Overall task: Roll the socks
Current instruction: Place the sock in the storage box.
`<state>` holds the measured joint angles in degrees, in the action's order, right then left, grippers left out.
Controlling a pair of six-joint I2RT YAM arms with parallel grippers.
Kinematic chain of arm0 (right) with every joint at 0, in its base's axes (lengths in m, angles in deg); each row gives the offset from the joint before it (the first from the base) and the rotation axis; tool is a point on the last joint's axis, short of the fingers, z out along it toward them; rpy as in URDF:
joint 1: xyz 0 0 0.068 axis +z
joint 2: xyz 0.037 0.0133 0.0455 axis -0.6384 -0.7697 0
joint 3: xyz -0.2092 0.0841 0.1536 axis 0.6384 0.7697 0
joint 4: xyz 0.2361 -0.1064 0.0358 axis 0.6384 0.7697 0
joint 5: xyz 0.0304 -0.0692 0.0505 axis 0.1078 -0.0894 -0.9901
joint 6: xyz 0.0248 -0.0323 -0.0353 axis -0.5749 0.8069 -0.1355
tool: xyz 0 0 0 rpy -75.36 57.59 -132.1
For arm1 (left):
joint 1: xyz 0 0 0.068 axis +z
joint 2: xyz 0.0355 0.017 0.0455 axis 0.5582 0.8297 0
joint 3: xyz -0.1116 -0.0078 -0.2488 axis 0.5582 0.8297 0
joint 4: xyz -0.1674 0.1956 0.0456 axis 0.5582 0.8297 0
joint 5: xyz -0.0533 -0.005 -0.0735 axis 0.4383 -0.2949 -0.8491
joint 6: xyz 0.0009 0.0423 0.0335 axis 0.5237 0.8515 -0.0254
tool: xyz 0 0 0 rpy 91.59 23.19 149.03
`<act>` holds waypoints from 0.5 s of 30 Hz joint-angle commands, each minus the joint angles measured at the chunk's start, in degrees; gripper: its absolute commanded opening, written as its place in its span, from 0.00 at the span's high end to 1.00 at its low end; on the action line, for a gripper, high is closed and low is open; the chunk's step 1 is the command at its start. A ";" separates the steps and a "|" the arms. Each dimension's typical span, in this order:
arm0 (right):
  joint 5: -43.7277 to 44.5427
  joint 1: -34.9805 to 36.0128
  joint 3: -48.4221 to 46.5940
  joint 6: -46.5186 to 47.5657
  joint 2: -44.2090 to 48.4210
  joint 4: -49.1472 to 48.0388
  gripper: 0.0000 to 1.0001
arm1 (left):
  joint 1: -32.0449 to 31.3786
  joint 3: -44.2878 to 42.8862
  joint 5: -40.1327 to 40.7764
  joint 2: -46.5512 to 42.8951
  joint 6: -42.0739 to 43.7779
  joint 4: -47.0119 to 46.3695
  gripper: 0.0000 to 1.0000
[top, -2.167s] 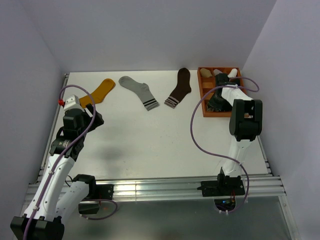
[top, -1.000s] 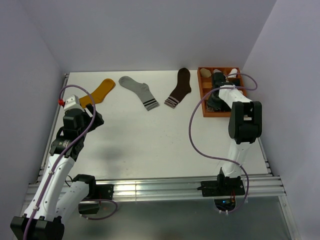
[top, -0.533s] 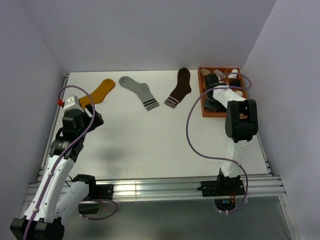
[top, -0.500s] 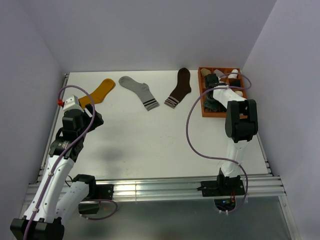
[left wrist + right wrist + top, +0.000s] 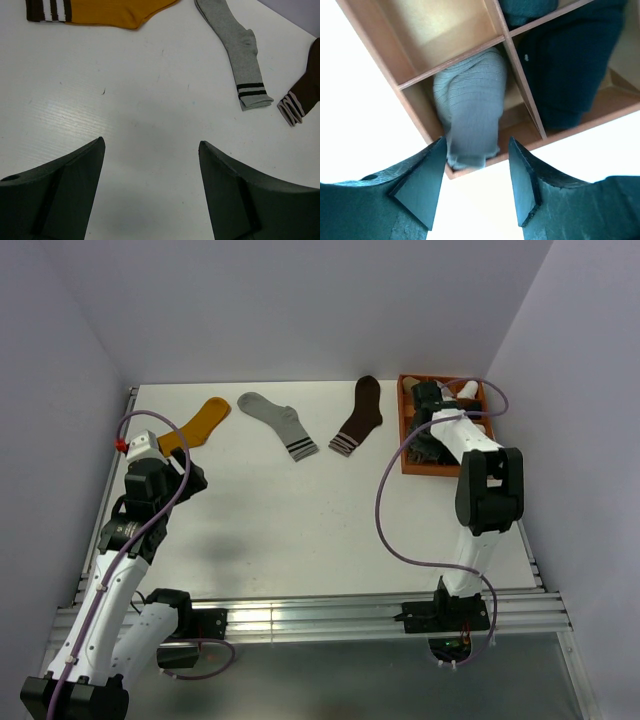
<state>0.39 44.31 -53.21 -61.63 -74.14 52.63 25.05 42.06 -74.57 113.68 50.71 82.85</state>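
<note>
A rolled grey-taupe sock (image 5: 470, 107) lies in a corner compartment of the orange tray (image 5: 435, 25). My right gripper (image 5: 476, 145) hangs open just above it, one finger to each side, not touching it. A dark rolled sock (image 5: 565, 65) fills the neighbouring compartment. From above, the right gripper (image 5: 424, 400) is over the near left part of the tray (image 5: 404, 455). My left gripper (image 5: 151, 142) is open over bare table, and in the top view it (image 5: 190, 478) sits at the left side. The flat dark brown sock has cuff stripes.
Three flat socks lie along the back of the table: a mustard-yellow one (image 5: 197, 423) (image 5: 100, 10), a light grey one with a striped cuff (image 5: 278, 425) (image 5: 232, 42), and a dark brown one (image 5: 358, 416) (image 5: 302, 95). Walls close in on the left, back and right.
The right gripper has opened and risen a little over the tray's near left part, letting go of the grey-taupe roll. The left arm has not moved.
</note>
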 commanded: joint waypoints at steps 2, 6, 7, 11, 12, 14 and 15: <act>2.02 0.37 -1.18 -0.55 7.24 0.04 0.43 | -0.26 0.48 -1.24 -0.75 1.10 -2.26 0.19; 2.73 -0.16 -0.65 -1.08 8.75 -1.63 0.58 | -0.26 0.48 -1.24 -0.92 1.10 -2.26 0.19; 2.47 -0.16 -0.74 -1.08 8.66 -1.98 0.62 | -0.26 0.57 -1.24 -1.01 1.19 -2.26 0.19; 2.99 -0.78 -1.00 -1.26 6.99 -2.94 0.72 | -0.26 0.66 -1.59 -1.10 1.19 -2.26 0.19; 2.82 -0.95 -0.83 -1.26 6.64 -3.64 0.72 | -0.26 0.66 -1.68 -1.01 1.19 -2.26 0.19; 2.03 -1.22 -0.65 -1.17 5.07 -3.91 0.75 | -0.26 0.66 -1.68 -1.10 1.28 -2.35 0.19; 1.94 -1.30 -0.48 -1.08 4.45 -3.91 0.76 | -0.26 0.66 -1.77 -1.10 1.19 -2.35 0.19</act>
<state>1.55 43.79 -53.23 -62.33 -68.20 50.60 24.98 42.06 -75.40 113.68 50.71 82.85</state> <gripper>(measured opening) 0.248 0.810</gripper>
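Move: In the box's front-left cell, the rolled tan sock lies some 4 cm below the right hand, 2 cm ahead and 1 cm to its right. The black rolled sock is one cell to the right of it, about 8 cm; the dark blue sock is one row beyond that black one, roughly 9 cm ahead of the hand and 9 cm to its right. From the left hand the tan sock is about 58 cm right, 16 cm ahead and 19 cm lower. Lifting straight up from the tan sock by about 5 cm, the right hand draws its open, empty fingers away above the front-left cell, with the fingertips tipping outward some 10 degrees. On the way the fingers close until their tips nearly meet with nothing between them; the climb ends over the near end of the sock, with the first slight sink back. ##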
